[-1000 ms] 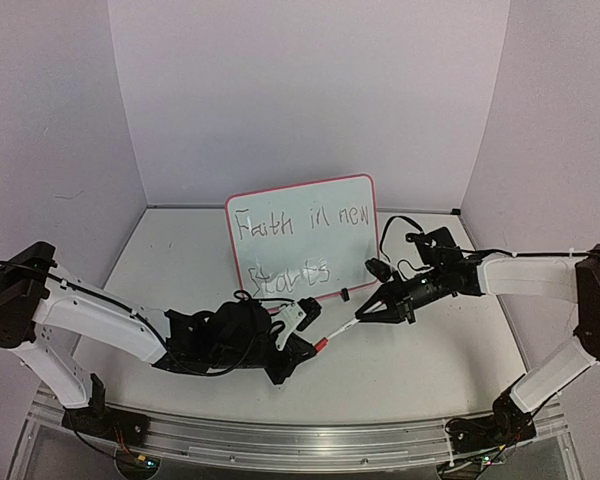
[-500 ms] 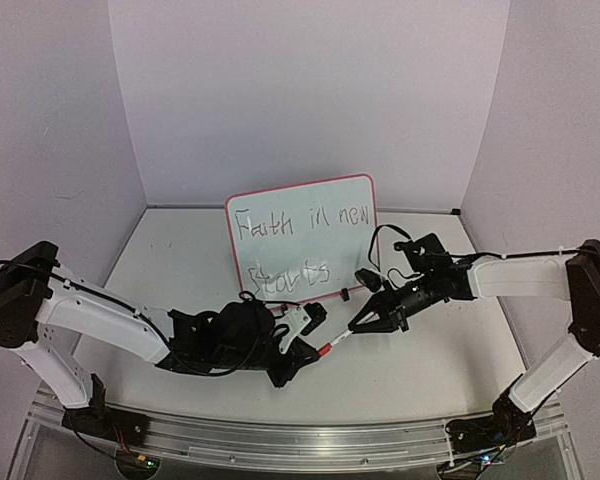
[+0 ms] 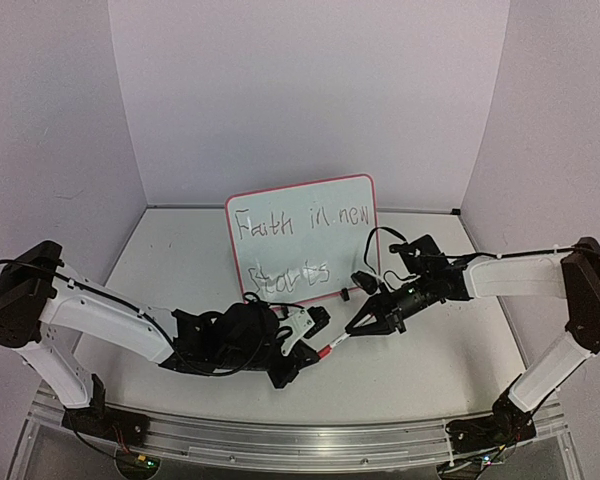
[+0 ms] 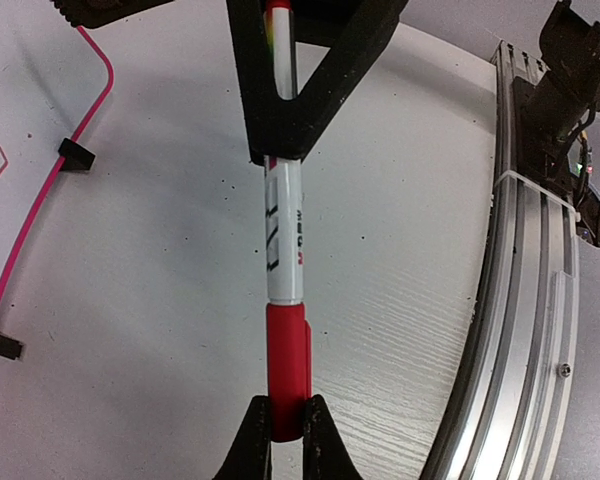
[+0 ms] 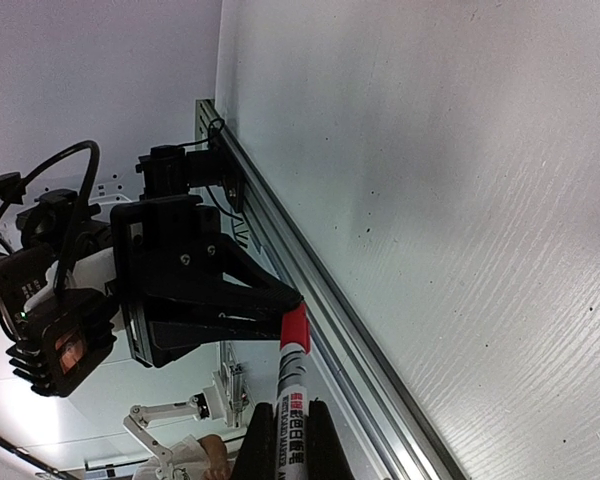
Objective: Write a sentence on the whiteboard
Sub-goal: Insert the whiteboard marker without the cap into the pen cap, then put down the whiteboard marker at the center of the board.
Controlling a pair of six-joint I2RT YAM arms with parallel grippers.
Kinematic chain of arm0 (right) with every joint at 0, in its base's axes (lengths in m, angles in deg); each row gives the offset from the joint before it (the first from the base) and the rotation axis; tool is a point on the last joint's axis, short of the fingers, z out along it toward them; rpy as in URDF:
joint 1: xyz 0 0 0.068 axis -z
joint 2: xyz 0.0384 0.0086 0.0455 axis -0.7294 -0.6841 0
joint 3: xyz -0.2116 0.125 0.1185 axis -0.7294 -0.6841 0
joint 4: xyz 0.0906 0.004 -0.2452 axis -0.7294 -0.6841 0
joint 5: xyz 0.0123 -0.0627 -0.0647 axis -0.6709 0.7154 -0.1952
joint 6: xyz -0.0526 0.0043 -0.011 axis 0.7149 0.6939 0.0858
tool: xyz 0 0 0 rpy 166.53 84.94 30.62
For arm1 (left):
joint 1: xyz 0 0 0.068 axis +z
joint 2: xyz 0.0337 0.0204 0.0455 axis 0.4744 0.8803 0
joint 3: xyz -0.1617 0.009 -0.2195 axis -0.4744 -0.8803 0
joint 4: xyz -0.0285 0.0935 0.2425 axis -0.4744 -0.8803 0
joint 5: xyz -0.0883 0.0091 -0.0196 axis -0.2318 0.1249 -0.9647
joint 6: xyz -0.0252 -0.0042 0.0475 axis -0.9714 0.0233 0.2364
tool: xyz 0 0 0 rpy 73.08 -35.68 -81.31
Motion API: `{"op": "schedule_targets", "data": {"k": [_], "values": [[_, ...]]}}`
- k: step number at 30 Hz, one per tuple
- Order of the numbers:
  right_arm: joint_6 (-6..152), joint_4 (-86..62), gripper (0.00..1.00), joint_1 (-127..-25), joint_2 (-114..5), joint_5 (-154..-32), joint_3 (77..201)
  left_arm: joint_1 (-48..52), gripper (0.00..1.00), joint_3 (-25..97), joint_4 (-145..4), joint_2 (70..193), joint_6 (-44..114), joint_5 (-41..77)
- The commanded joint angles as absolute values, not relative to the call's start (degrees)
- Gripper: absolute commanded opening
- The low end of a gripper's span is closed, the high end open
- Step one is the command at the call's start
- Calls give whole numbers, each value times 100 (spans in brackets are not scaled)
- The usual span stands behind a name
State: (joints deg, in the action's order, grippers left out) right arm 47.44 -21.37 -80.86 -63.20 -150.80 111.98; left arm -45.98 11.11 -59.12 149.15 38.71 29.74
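Observation:
The whiteboard (image 3: pixel 354 258) stands upright at the back middle of the table. The sentence (image 3: pixel 302 222) "Faith in new starts" is on it in two lines. A white marker (image 3: pixel 340 336) with a red cap (image 3: pixel 326 349) spans between my grippers, above the table in front of the board. My left gripper (image 3: pixel 315 354) is shut on the red cap (image 4: pixel 288 360), its fingertips (image 4: pixel 315 440) pinching the cap's end. My right gripper (image 3: pixel 357 323) is shut on the marker's barrel (image 5: pixel 293 405). The cap (image 5: pixel 294 328) sits on the barrel's end. The board's pink rim (image 4: pixel 75 130) shows in the left wrist view.
An aluminium rail (image 3: pixel 280 440) runs along the table's near edge and also shows in the left wrist view (image 4: pixel 540 300). Pale walls enclose the back and sides. The board's black foot (image 3: pixel 345 295) rests on the table just behind the marker.
My right gripper has moved left and nearer with the marker, closing in on the left gripper. The left gripper has shifted slightly and keeps hold of the cap.

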Motion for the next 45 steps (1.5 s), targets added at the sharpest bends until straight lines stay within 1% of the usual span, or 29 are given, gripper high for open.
{"op": "schedule_targets", "data": {"k": [1, 18, 20, 22, 23, 26, 28, 31, 33, 35, 36, 38, 40, 41, 42, 45], "values": [[4835, -2018, 0, -8398, -6420, -15331, 11401, -4585, 0, 1706, -4762, 14946, 4119, 3116], [4844, -2025, 0, -8533, -6527, -15283, 11444, -4509, 0, 2052, -4338, 15017, 4398, 3000], [4854, -2027, 0, -8534, -6511, -15123, 11444, -4496, 0, 2064, -4378, 15036, 4384, 2979], [4800, -2038, 0, -8522, -6486, -14664, 11446, -4463, 0, 2037, -4555, 15035, 4300, 2969], [4761, -2036, 0, -8501, -6483, -14376, 11430, -4441, 2, 1973, -4632, 14998, 4236, 2972], [4602, -2036, 0, -8395, -6544, -13681, 11367, -4366, 28, 1716, -4858, 14833, 4003, 3014], [4516, -2044, 0, -8305, -6625, -13323, 11309, -4273, 40, 1524, -5051, 14675, 3820, 3012], [4410, -2044, 0, -8153, -6714, -12995, 11243, -4013, 54, 1137, -5214, 14353, 3490, 2992], [4418, -2044, 0, -8068, -6704, -12771, 11233, -3714, 62, 789, -5236, 14010, 3232, 2852], [4443, -2052, 0, -8007, -6694, -12607, 11250, -3515, 67, 642, -5331, 13788, 3120, 2789], [4470, -2057, 2, -7966, -6698, -12513, 11257, -3407, 68, 578, -5420, 13681, 3069, 2781], [4509, -2125, 14, -7880, -6763, -12391, 11282, -3177, 73, 573, -5954, 13476, 3009, 2885], [4597, -2232, 31, -7832, -6808, -12205, 11318, -2995, 75, 587, -6278, 13291, 2929, 3094], [4638, -2287, 44, -7831, -6822, -12136, 11331, -2909, 76, 577, -6335, 13231, 2905, 3178], [4712, -2379, 52, -7809, -6825, -12018, 11346, -2804, 77, 572, -6435, 13150, 2859, 3229], [4847, -2543, 59, -7729, -6759, -11733, 11348, -2514, 80, 529, -6528, 12925, 2769, 3270]]}}
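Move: The left hand grips the red cap at its pads; the marker, already meeting the cap, has its middle about 4 cm ahead, 7 cm right and 3 cm above. From the right hand, which grips that marker mid-body, the cap lies some 5 cm back, 6 cm left and 3 cm below. The whiteboard's right clip stands roughly 16 cm ahead of the right hand, 1 cm left and 13 cm below. After holding steady, left releases the cap and leaves forward-left; right lowers the marker forward about 10 cm, opening. ##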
